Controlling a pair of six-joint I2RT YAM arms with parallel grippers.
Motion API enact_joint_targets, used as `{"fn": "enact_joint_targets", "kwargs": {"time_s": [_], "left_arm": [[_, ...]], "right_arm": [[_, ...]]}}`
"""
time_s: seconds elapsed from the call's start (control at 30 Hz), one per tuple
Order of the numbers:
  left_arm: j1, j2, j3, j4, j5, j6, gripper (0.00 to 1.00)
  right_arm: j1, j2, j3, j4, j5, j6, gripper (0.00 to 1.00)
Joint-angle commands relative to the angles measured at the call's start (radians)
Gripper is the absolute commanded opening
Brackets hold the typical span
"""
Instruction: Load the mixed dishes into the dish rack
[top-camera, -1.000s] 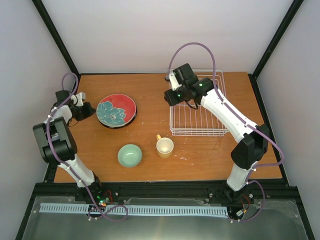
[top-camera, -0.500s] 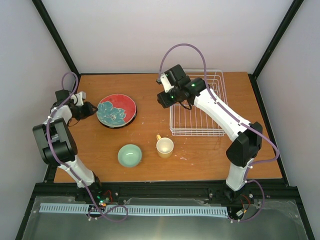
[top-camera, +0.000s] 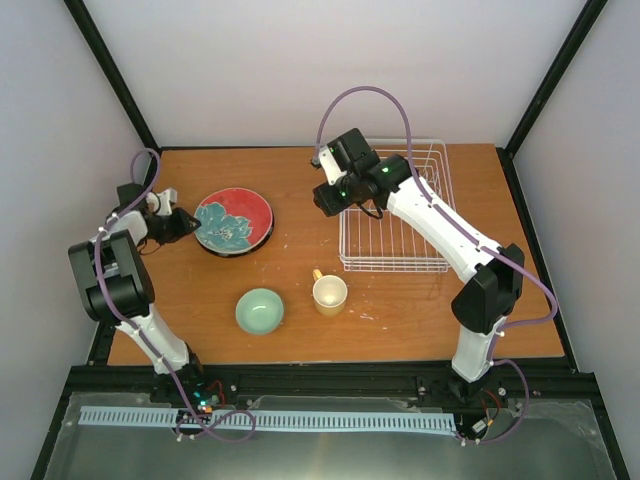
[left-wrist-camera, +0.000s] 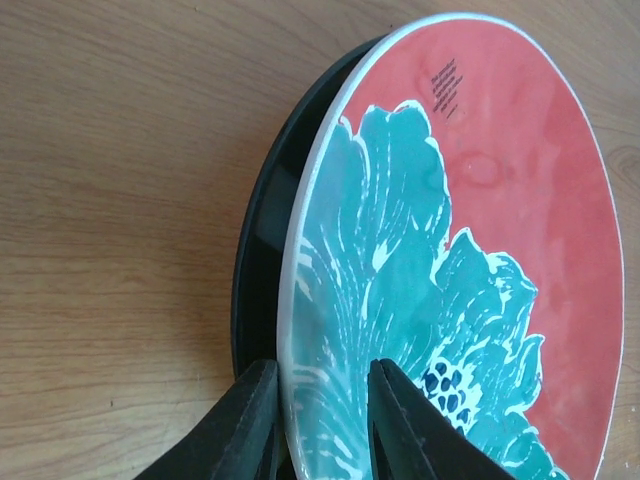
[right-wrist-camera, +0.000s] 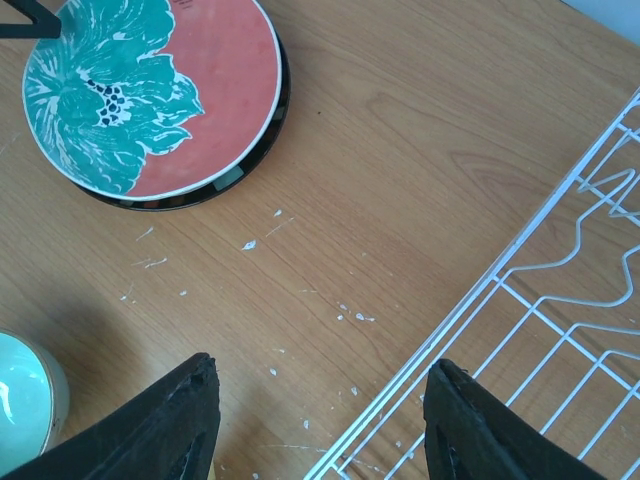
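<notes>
A red plate (top-camera: 233, 220) with a teal flower lies on a dark plate (left-wrist-camera: 262, 220) at the table's left. My left gripper (top-camera: 187, 222) is at its left edge, slightly open, its fingers either side of the red plate's (left-wrist-camera: 470, 250) white rim. One finger sits against the rim's outer side and the other over the teal face. My right gripper (top-camera: 335, 195) hangs open and empty above bare table, between the red plate (right-wrist-camera: 160, 90) and the white wire dish rack (top-camera: 390, 268). The mint-green bowl (top-camera: 260, 310) and cream mug (top-camera: 329, 293) stand near the front.
The dish rack's (right-wrist-camera: 540, 290) left rim runs just right of my right gripper (right-wrist-camera: 320, 420). The bowl's (right-wrist-camera: 20, 400) edge shows at the lower left of the right wrist view. Black frame posts and white walls enclose the table.
The left gripper was shut; it has opened slightly and slid right onto the red plate's rim. The right arm swung left from over the rack toward its left edge, then held.
</notes>
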Motion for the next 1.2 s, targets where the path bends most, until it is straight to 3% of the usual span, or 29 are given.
{"fn": "enact_joint_targets", "kwargs": {"time_s": [0.0, 0.27, 0.4, 0.63, 0.83, 0.93, 1.17], "left_arm": [[-0.022, 0.031, 0.001, 0.006, 0.013, 0.028, 0.26], [-0.064, 0.068, 0.021, 0.009, 0.025, 0.027, 0.17], [-0.072, 0.079, 0.032, -0.003, 0.032, 0.033, 0.01], [-0.073, 0.013, 0.073, -0.048, 0.046, 0.019, 0.01], [-0.077, -0.047, 0.121, -0.114, 0.051, 0.003, 0.01], [-0.079, -0.089, 0.152, -0.157, 0.049, -0.010, 0.01], [-0.088, -0.138, 0.202, -0.205, 0.049, -0.056, 0.01]], "right_arm": [[0.009, 0.021, 0.038, -0.013, 0.001, -0.012, 0.56], [0.009, 0.038, 0.061, -0.021, 0.000, -0.017, 0.56], [0.009, 0.040, 0.060, -0.025, 0.001, -0.020, 0.55], [0.036, 0.033, 0.059, 0.010, 0.019, -0.073, 0.54], [0.182, 0.018, 0.009, 0.166, 0.227, -0.242, 0.58], [0.302, -0.027, -0.164, 0.402, 0.351, -0.431, 0.68], [0.419, -0.014, -0.330, 0.626, 0.390, -0.527, 0.77]]}}
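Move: The red plate's rim is already between my left fingers; its middle lies about 9 cm to the right, 1 cm ahead and 2 cm lower, with the black plate directly beneath it. The green bowl is roughly 20 cm back and 15 cm right. From my right hand, the red plate is some 22 cm left, 4 cm ahead and 19 cm down; the mug is about 12 cm back, straight below that line, and the rack's middle 19 cm right, 9 cm ahead. I sink my left hand a further 1.5 cm over the red plate's rim, shut its fingers on the rim, then raise the plate some 7 cm while drifting right. My right hand waits, then swings about 11 cm left and 7 cm back, dipping slightly, towards the plate's near side, turning counter-clockwise, levelling a little and opening wider. ##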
